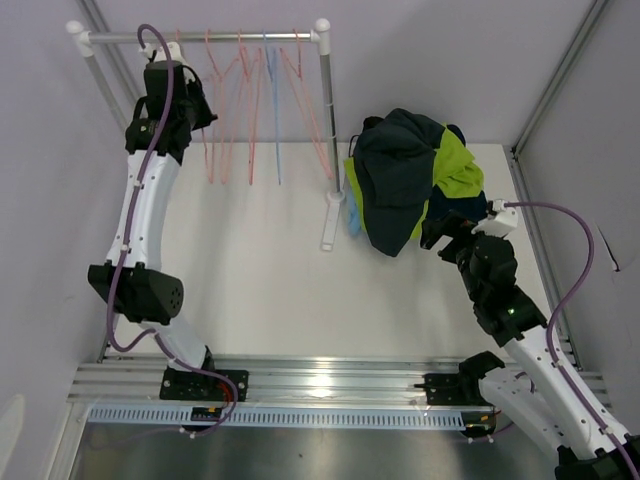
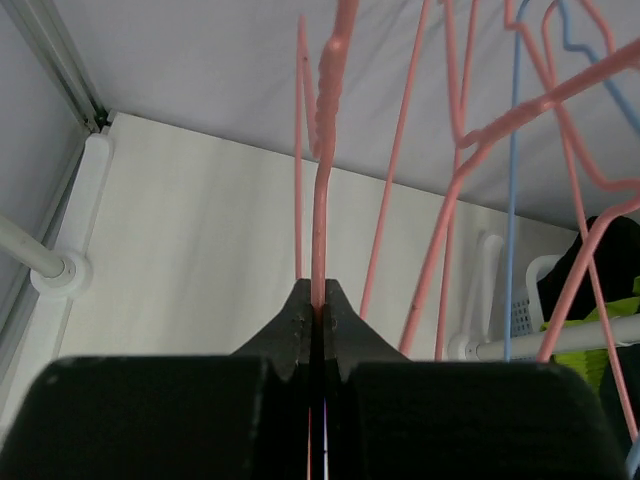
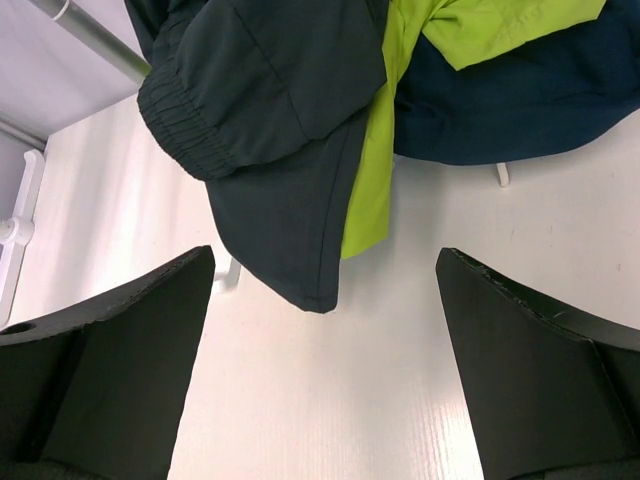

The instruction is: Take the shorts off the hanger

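Observation:
The shorts (image 1: 405, 185) lie heaped on the table right of the rack, off the hangers: a dark blue-green pair (image 3: 270, 120) on top, lime green (image 3: 375, 170) and navy (image 3: 520, 100) beneath, a light blue edge (image 1: 352, 222) at the left. My right gripper (image 1: 447, 230) stands open just in front of the heap, nothing between its fingers (image 3: 110, 330). Up at the rail, my left gripper (image 1: 203, 113) is shut on the wire of a bare pink hanger (image 2: 322, 200), which runs up out of the jaw tips (image 2: 320, 300).
A white rail (image 1: 200, 38) on a post (image 1: 327, 120) carries several bare pink hangers (image 1: 240, 100) and a blue one (image 1: 270, 110). The post's foot (image 1: 330, 228) rests beside the heap. Grey walls and metal struts (image 1: 550, 90) close in the table.

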`<state>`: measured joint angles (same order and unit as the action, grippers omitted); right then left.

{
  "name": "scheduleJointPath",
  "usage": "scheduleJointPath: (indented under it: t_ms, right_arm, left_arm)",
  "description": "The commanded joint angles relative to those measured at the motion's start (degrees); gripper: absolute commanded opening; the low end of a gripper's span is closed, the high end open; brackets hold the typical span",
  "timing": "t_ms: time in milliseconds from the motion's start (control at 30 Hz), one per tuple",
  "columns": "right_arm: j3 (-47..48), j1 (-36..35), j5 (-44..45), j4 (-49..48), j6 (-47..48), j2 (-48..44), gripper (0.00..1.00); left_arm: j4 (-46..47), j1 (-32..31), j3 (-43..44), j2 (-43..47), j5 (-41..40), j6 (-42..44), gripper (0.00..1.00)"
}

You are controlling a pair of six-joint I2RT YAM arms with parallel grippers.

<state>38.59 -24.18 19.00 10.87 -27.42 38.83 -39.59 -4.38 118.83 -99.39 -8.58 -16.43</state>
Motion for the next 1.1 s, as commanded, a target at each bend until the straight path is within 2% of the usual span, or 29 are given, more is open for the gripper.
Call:
scheduleJointPath:
  t_ms: [0, 100, 133, 167, 233, 300, 333, 400, 467, 500, 567, 633, 733, 767, 800, 833, 867, 967, 1000, 1033, 1067]
  right_arm:
    - [1.14, -0.51, -0.81, -1.47, -0.62, 0.37, 0.99]
    - [0.88, -1.04, -0.90, -1.12, -1.14, 0.20, 0.99]
    - [0.87, -1.30, -0.55, -0.51, -1.14, 0.02, 0.99]
    - [0.96, -1.56, -0.37, -0.33, -1.32, -0.07, 0.99]
    - [0.96, -2.36, 0.15, 0.46, -1.50, -0.59, 0.99]
    - [1.14, -2.88, 0.86, 0.90, -1.50, -1.03, 0.99]
    - [1.31, -3.23, 1.03, 1.51, -1.58, -1.38, 0.99]
    - [1.92, -3.67, 1.65, 2.22, -1.67, -1.74, 0.99]
    - [2.28, -4.38, 2.00, 3.01, -1.58, -2.27, 0.99]
    - [2.80, -4.64, 2.52, 3.36, -1.50, -2.44, 0.99]
    - [3.42, -5.43, 3.32, 4.50, -1.15, -2.70, 0.99]
    - [4.56, -5.87, 4.28, 5.73, -0.01, -2.97, 0.99]
    - [7.10, -6.23, 2.80, 6.88, 2.53, -3.06, 0.99]
    - [8.07, -6.23, 1.75, 7.32, 3.24, -2.45, 0.99]
    - [9.13, -6.31, 0.61, 8.71, 4.03, -2.09, 0.99]
    - [11.75, -6.31, -0.80, 9.68, 4.74, -1.74, 0.99]
    - [13.08, -6.40, -1.42, 10.30, 5.09, -1.22, 0.99]
    - [18.60, -6.66, -3.88, 12.76, 6.06, -1.04, 0.99]
    - [19.93, -6.66, -4.84, 13.46, 6.41, -1.21, 0.99]
    - [21.16, -6.75, -6.16, 13.73, 6.76, -1.30, 0.99]
    - [24.05, -6.75, -9.65, 13.91, 7.90, -1.39, 0.99]
  left_arm:
    - [3.56, -0.19, -5.60, 5.87, 0.76, 0.78, 0.00]
    - [3.74, -0.19, -6.85, 7.63, 1.11, 1.57, 0.10]
    - [3.56, -0.19, -6.68, 7.81, 1.28, 2.09, 0.24]
    - [2.86, -0.19, -6.42, 7.99, 1.46, 2.36, 0.32]
    - [2.51, -0.19, -5.36, 8.34, 1.72, 2.97, 0.42]
    - [2.16, -0.19, -4.83, 8.60, 1.55, 3.24, 0.46]
    - [1.89, -0.19, -4.14, 8.69, 1.72, 3.42, 0.56]
    - [0.58, -0.19, -3.34, 8.87, 1.99, 3.42, 0.68]
    - [-0.83, -0.19, -1.94, 9.57, 2.60, 3.42, 0.74]
    - [-1.36, -0.19, -1.67, 9.92, 2.69, 3.24, 0.88]
    - [-2.41, -0.19, -1.23, 12.37, 3.13, 2.98, 0.97]
    - [-3.03, -0.28, -2.45, 14.83, 3.22, 2.63, 0.99]
    - [-1.81, -0.28, -9.82, 22.47, 3.66, 2.36, 0.99]
    - [-1.02, -0.28, -12.19, 27.62, 3.83, 2.28, 0.99]
    - [-0.23, -0.28, -19.87, 30.46, 4.01, 2.28, 0.99]
    - [1.78, -0.36, -22.91, 33.45, 4.44, 2.19, 0.99]
    - [2.84, -0.36, -28.68, 39.48, 5.75, 2.19, 0.99]
    - [6.89, -0.45, -43.97, 48.65, 8.66, 0.87, 0.99]
    - [8.20, -0.45, -47.08, 54.69, 12.41, 0.35, 0.99]
    - [10.48, -0.45, -54.68, 57.70, 14.53, -0.18, 0.99]
    - [11.02, -0.45, -57.19, 60.43, 16.56, -0.19, 0.99]
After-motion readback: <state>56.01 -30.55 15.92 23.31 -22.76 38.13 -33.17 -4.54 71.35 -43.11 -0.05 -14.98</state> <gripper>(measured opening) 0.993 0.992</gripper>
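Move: The left hand still pinches a pink hanger by its near shoulder, with the rail roughly 8 cm ahead and 15 cm above. The rail's left end is about 19 cm left, equally far ahead and as high; the next pink hanger is some 6 cm right and 8 cm ahead, the blue one about 16 cm right and 8 cm ahead, both bodies slightly above the hand. From the idle right hand that rail spot is roughly 50 cm left, 30 cm ahead and 28 cm above. The left fingers open wide from their pinch and let go of the pink hanger under the rail while the hand eases back a few centimetres, then it draws quickly back towards the robot, about 24 cm in all, arching up some 5 cm and partly down again as the fingers tip up about 15 degrees. The right hand, still open, drifts a little back and left by the shorts pile and late on rises about 9 cm. ##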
